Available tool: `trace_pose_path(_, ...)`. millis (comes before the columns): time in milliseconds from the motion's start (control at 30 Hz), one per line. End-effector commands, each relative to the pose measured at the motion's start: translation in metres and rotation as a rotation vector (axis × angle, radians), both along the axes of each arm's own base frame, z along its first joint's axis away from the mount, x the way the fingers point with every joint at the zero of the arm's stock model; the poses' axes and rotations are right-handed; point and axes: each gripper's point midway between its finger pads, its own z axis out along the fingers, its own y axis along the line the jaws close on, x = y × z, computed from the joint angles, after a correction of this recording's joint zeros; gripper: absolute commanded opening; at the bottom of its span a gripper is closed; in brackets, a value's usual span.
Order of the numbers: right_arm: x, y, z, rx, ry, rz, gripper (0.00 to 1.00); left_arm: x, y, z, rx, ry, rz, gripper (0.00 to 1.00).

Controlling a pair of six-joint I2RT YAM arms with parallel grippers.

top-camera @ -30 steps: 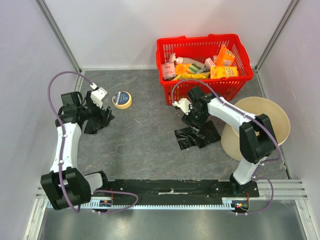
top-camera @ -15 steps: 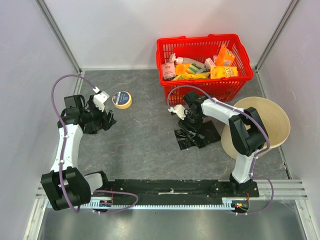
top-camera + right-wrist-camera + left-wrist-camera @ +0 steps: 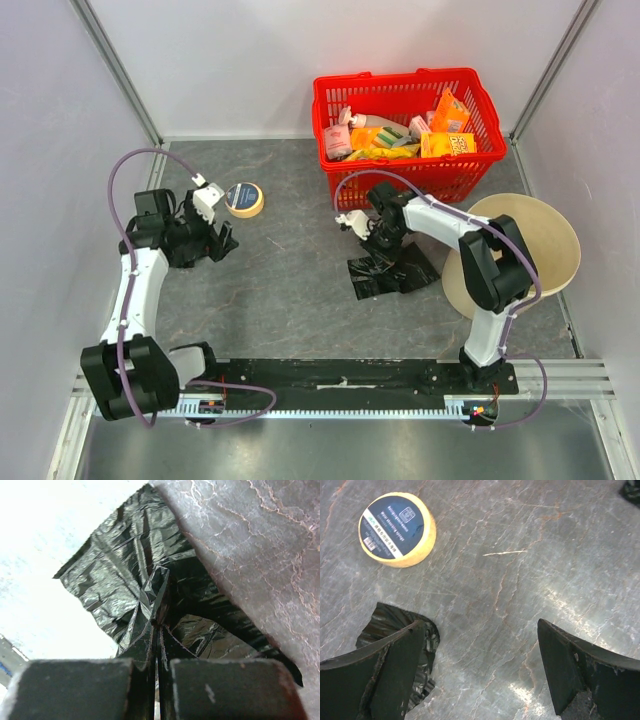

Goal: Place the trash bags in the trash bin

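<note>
Two black trash bags lie on the grey table. One trash bag [image 3: 398, 272] is spread flat in front of the basket, and my right gripper [image 3: 378, 240] is shut on a raised fold of it [image 3: 125, 580], pinched between the jaws [image 3: 159, 625]. The other trash bag [image 3: 385, 622] lies crumpled beside my left gripper's left finger. My left gripper [image 3: 481, 630] is open over bare table, with nothing between its fingers [image 3: 215, 240]. The beige round trash bin [image 3: 545, 240] stands at the right, partly behind the right arm.
A red wire basket [image 3: 395, 82] full of groceries stands at the back, just beyond the right gripper. A yellow tape roll [image 3: 243, 199] lies ahead of the left gripper [image 3: 397, 528]. White walls close in the left and right sides.
My right gripper has shut on a fold of the spread bag. My left gripper has shifted a little to the right, off the crumpled bag.
</note>
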Motion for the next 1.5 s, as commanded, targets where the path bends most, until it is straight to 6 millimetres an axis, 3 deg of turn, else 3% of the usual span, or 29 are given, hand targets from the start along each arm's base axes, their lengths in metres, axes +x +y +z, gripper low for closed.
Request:
trace_pose_path(0,0.000,0.017,0.051,0.108,-0.044,0.022,0.00,-0.010,-0.026,0.010,-0.095,0.007,-0.062,1.00)
trace_pose_path(233,-0.023,0.045,0.097,0.251,-0.020,0.124,0.00,-0.034,-0.088,0.032,-0.204,-0.007,-0.284,0.98)
trace_pose_path(433,-0.036,0.080,0.144,0.346,-0.093,0.202,0.00,-0.053,-0.163,0.066,-0.304,-0.024,-0.507,0.86)
trace_pose_path(500,-0.036,0.091,0.164,0.381,-0.124,0.221,0.00,-0.056,-0.184,0.079,-0.359,0.001,-0.544,0.82)
trace_pose_path(667,-0.033,0.103,0.189,0.441,-0.148,0.223,0.00,-0.055,-0.227,0.093,-0.443,0.060,-0.618,0.71)
trace_pose_path(800,-0.036,0.105,0.197,0.468,-0.150,0.228,0.00,-0.045,-0.245,0.091,-0.482,0.078,-0.613,0.70)
trace_pose_path(967,-0.041,0.105,0.203,0.488,-0.154,0.239,0.00,-0.035,-0.254,0.086,-0.494,0.074,-0.606,0.92)
trace_pose_path(1200,-0.045,0.104,0.204,0.495,-0.147,0.244,0.00,-0.039,-0.271,0.074,-0.478,0.095,-0.675,0.95)
trace_pose_path(1300,-0.046,0.104,0.204,0.499,-0.142,0.244,0.00,-0.039,-0.277,0.068,-0.487,0.114,-0.697,0.84)
trace_pose_path(1367,-0.047,0.105,0.202,0.497,-0.134,0.245,0.00,-0.040,-0.279,0.067,-0.503,0.144,-0.706,0.69)
trace_pose_path(1467,-0.045,0.101,0.202,0.480,-0.144,0.235,0.00,-0.041,-0.282,0.064,-0.517,0.178,-0.722,0.29)
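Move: The right fingers already pinch the trash bag on the table, its middle some 3 cm back and 3 cm right; the left gripper they take it towards is about 40 cm left, 3 cm ahead and 14 cm higher. From the left hand, that trash bag lies roughly 41 cm right, 5 cm back and 15 cm below; the tape roll is 13 cm ahead, 5 cm right, and a second bag 8 cm left, level with it, both on the table. Right lifts its pinched bag 18 cm and leftward; left swings 27 cm right towards that bag, closing partway. ##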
